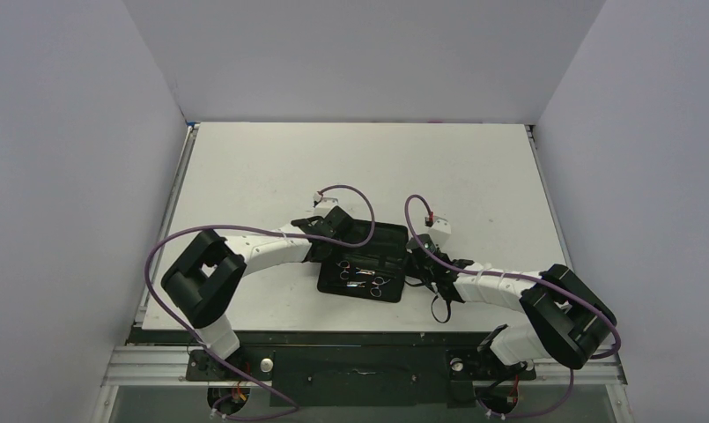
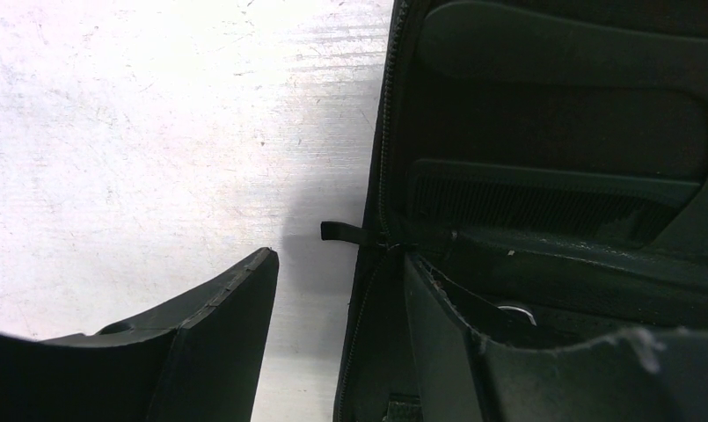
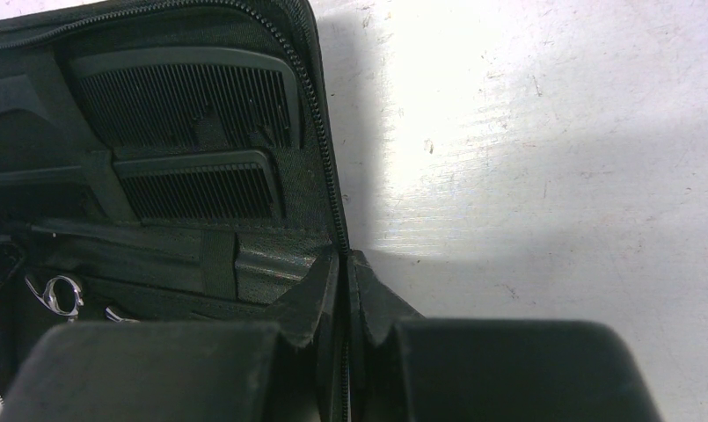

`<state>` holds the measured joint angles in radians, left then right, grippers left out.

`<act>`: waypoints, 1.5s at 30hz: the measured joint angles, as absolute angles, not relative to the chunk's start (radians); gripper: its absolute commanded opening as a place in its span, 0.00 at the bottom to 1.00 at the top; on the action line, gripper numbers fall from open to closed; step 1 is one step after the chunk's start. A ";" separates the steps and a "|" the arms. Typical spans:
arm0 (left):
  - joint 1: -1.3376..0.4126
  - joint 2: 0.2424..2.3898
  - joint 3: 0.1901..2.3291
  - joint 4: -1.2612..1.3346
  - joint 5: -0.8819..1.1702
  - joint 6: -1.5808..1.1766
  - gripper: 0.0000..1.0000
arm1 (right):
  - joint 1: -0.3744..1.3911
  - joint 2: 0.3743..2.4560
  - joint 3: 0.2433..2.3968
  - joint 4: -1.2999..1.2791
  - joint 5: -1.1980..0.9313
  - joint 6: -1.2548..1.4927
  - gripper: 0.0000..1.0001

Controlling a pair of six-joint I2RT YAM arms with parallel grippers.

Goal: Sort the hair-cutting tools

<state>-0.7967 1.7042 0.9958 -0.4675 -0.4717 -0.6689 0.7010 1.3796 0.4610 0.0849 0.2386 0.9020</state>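
The black zip case (image 1: 395, 236) lies open at the table's middle. Silver scissors (image 1: 361, 273) sit strapped in its near half; one finger ring (image 3: 60, 294) shows in the right wrist view. Two black combs (image 3: 187, 105) (image 3: 200, 189) are tucked in pockets of the far half, and one comb (image 2: 543, 207) shows in the left wrist view. My left gripper (image 1: 326, 231) (image 2: 339, 264) is open astride the case's left zip edge (image 2: 372, 237), one finger on the table side, one inside. My right gripper (image 1: 418, 264) (image 3: 344, 257) is shut on the case's right zip edge (image 3: 319, 132).
White table (image 1: 368, 167) with grey walls on three sides. Purple cables (image 1: 350, 189) loop over both arms. A black strap (image 1: 439, 308) hangs beside the right wrist near the table's front edge.
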 measured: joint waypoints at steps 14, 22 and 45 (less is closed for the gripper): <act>-0.797 1.644 0.998 -0.459 -0.464 -0.670 0.54 | 0.701 1.380 0.462 0.084 0.238 0.902 0.00; -0.794 1.702 0.999 -0.453 -0.464 -0.671 0.50 | 0.701 1.380 0.464 0.078 0.238 0.902 0.00; -0.462 1.414 0.688 -0.020 -0.062 -0.771 0.74 | 0.690 1.390 0.482 0.078 0.202 0.805 0.00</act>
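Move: The open black case's middle lies about 9 cm to the right of the left hand and 1 cm nearer; its small side tab is within 1 cm ahead, about 1 cm lower. Inside the case, the upper scissors are roughly 7 cm right and 4 cm back, the lower scissors 9 cm right and 8 cm back. From the right hand, already pinching the case's right edge, the case's middle is some 9 cm left, about level. From astride the case's left edge, bob the left gripper up about 2 cm and back down, then ease it left and draw it away, up and forward, ending some 4 cm higher. As it goes, open the fingers wider and roll the wrist about 30 degrees so they point back rightward. Keep the right gripper's pinch on the opposite edge. ##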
